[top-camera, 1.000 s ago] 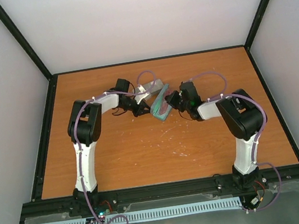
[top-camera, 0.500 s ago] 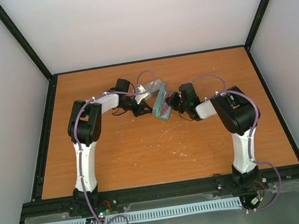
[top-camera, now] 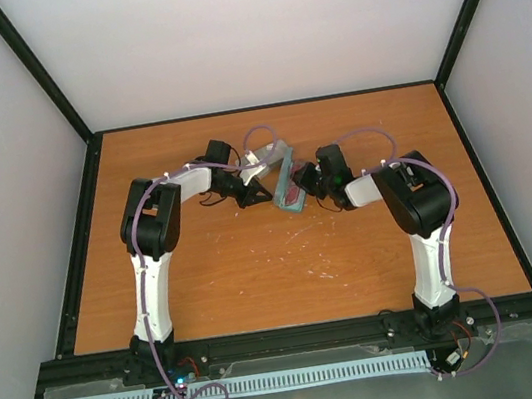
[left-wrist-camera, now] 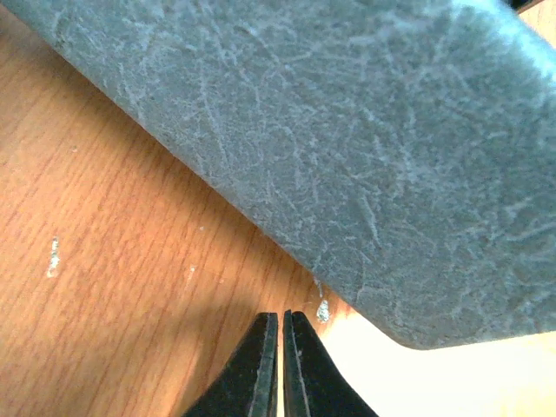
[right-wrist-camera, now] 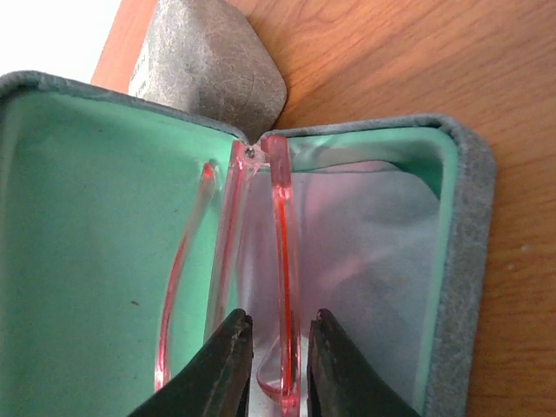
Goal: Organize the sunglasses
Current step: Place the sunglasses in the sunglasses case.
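The sunglasses, a thin see-through pink frame, stand folded on edge inside an open grey case with mint-green lining. In the top view the sunglasses and the open case lie at the table's middle back. My right gripper straddles the frame's near end, jaws slightly apart with a gap on each side; seen from above, the right gripper is at the case's right edge. My left gripper is shut on nothing, just in front of a closed grey case, and from above the left gripper sits left of the open case.
The closed grey case lies just behind the open one and shows past its far end. A pale cloth lines the open case's right half under the glasses. Black frame rails edge the wooden table.
My right gripper's jaws have parted from the sunglasses' frame. The right arm's elbow has swung left towards the case. The left arm has stayed still.
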`<action>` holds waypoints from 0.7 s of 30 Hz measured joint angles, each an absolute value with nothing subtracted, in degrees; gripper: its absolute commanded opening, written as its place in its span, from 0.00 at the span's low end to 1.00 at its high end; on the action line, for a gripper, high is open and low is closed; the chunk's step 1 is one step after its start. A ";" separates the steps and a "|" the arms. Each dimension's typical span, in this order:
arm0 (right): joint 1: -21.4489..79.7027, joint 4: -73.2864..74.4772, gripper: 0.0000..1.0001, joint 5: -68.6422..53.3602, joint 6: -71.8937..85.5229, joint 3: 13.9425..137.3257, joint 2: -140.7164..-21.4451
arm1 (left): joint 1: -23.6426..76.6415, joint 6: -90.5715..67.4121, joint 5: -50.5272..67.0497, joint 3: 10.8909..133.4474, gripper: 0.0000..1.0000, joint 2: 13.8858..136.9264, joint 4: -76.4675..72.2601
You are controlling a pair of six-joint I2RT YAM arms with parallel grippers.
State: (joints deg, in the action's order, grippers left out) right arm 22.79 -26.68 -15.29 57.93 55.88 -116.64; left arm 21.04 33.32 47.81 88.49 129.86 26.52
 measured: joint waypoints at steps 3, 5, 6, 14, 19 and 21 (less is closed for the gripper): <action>22.72 -26.41 0.33 -15.86 57.49 56.16 -116.64 | 21.04 33.32 47.77 88.49 0.07 129.86 26.52; 22.74 -26.37 0.35 -16.10 57.06 56.58 -116.51 | 21.04 33.32 47.75 88.47 0.07 129.86 26.55; 22.76 -26.17 0.37 -16.19 56.69 56.73 -116.49 | 21.04 33.32 47.72 88.47 0.07 129.86 26.52; 22.68 -18.85 0.41 -13.78 53.52 56.84 -113.30 | 21.04 33.32 47.29 88.47 0.07 129.86 26.55; 22.63 -13.76 0.39 -11.33 51.55 56.86 -110.24 | 21.04 33.32 46.98 88.40 0.07 129.86 26.55; 22.61 -12.03 0.35 -10.26 50.94 56.86 -109.03 | 21.04 33.32 46.92 88.31 0.07 129.86 26.52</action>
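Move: The sunglasses stand in the open sunglasses case right at the right fingertips; their middle is about 2 cm back, 2 cm left and 1 cm below. The case's middle is roughly 3 cm left and 1 cm back, its lid on the left side. The grey box lies some 7 cm ahead and 7 cm left; both are about 1 cm lower. From the left hand the sunglasses are about 6 cm right, 2 cm ahead and 1 cm up. The sunglasses are let go in the case's tray as the right fingers, already slightly apart, spread to a bit under half open. The right hand rises a touch, then backs off to the right and up with a little pull back, about 3 cm in all, its fingers tipping roughly 10 degrees more steeply down. ##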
